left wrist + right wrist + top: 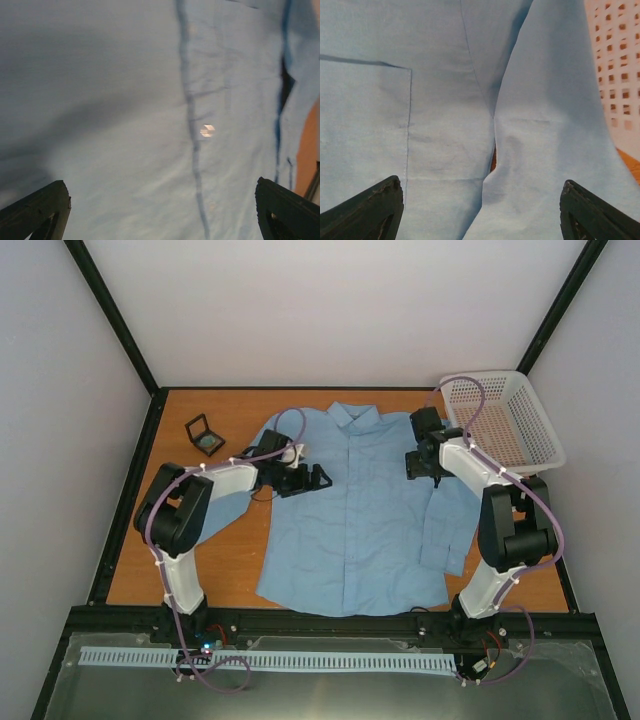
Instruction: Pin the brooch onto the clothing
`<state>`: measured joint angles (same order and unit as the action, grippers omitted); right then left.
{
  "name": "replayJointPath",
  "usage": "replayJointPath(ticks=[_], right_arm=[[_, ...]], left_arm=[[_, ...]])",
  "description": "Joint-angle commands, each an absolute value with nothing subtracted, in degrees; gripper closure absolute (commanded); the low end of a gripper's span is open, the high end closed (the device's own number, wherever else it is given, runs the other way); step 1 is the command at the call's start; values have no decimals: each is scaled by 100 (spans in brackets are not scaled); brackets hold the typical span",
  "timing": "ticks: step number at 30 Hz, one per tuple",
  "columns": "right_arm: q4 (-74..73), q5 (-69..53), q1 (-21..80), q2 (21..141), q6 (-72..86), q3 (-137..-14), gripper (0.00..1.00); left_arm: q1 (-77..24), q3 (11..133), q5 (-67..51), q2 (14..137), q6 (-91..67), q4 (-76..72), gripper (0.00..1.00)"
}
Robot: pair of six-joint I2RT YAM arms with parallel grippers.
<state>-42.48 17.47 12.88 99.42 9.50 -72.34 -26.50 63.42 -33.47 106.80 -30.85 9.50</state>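
The clothing, a light blue shirt (350, 520), lies flat and face up on the table. An open black box (204, 434) at the back left holds a small greyish round thing (210, 443) that looks like the brooch. My left gripper (315, 478) hovers open over the shirt's chest, its black fingertips (50, 205) wide apart above bare cloth (110, 125) beside the placket (192, 125). A small bright spot (207, 130) glints by the placket; whether it is a button I cannot tell. My right gripper (420, 462) is open over the shirt (445, 125), above the seam where sleeve (555, 125) meets body.
A white mesh basket (505, 425) stands at the back right, close to the right arm, and shows in the right wrist view (620, 60). Bare wooden table (225, 570) shows left of the shirt. A black frame rail (125, 500) borders the table.
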Motion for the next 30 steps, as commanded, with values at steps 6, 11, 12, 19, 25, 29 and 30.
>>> replayJointPath(ticks=[6, 11, 12, 19, 25, 29, 30], right_arm=[[-4100, 1314, 1348, 10227, 1015, -7084, 19], [-4057, 1210, 1497, 10491, 1046, -7146, 20], [-4052, 1158, 1539, 10556, 1057, -7174, 21], [-4022, 1395, 1657, 10856, 1360, -7150, 31], [-4199, 2471, 1595, 11027, 1407, -6851, 41], [-4282, 2845, 1472, 10704, 1390, -6505, 42], [-4293, 2886, 1417, 10592, 1372, -6406, 42]], left_arm=[[-1486, 5485, -2720, 10400, -3119, 1264, 0], [-1284, 5207, -2317, 10203, -2960, 1365, 0], [-1283, 5170, -2292, 10138, -2965, 1347, 0], [-1283, 4992, -2664, 10012, -3120, 1117, 0], [-1279, 4868, -2561, 9916, -3153, 1088, 0], [-1275, 4837, -2479, 9917, -3146, 1115, 0], [-1274, 4839, -2472, 9914, -3146, 1117, 0]])
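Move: The left hand hangs wide open about 5 cm above the shirt front, with the button placket some 9 cm to its right and the collar about 19 cm ahead and 12 to the right. The right hand is over the shirt's right side: the upper right sleeve lies about 4 cm back, 6 to its right and 8 below, the white basket some 15 cm ahead and 24 to the right. Left hand sweeps about 12 cm left, dragging the shirt; right sinks 7 cm towards the sleeve, partly closing. ##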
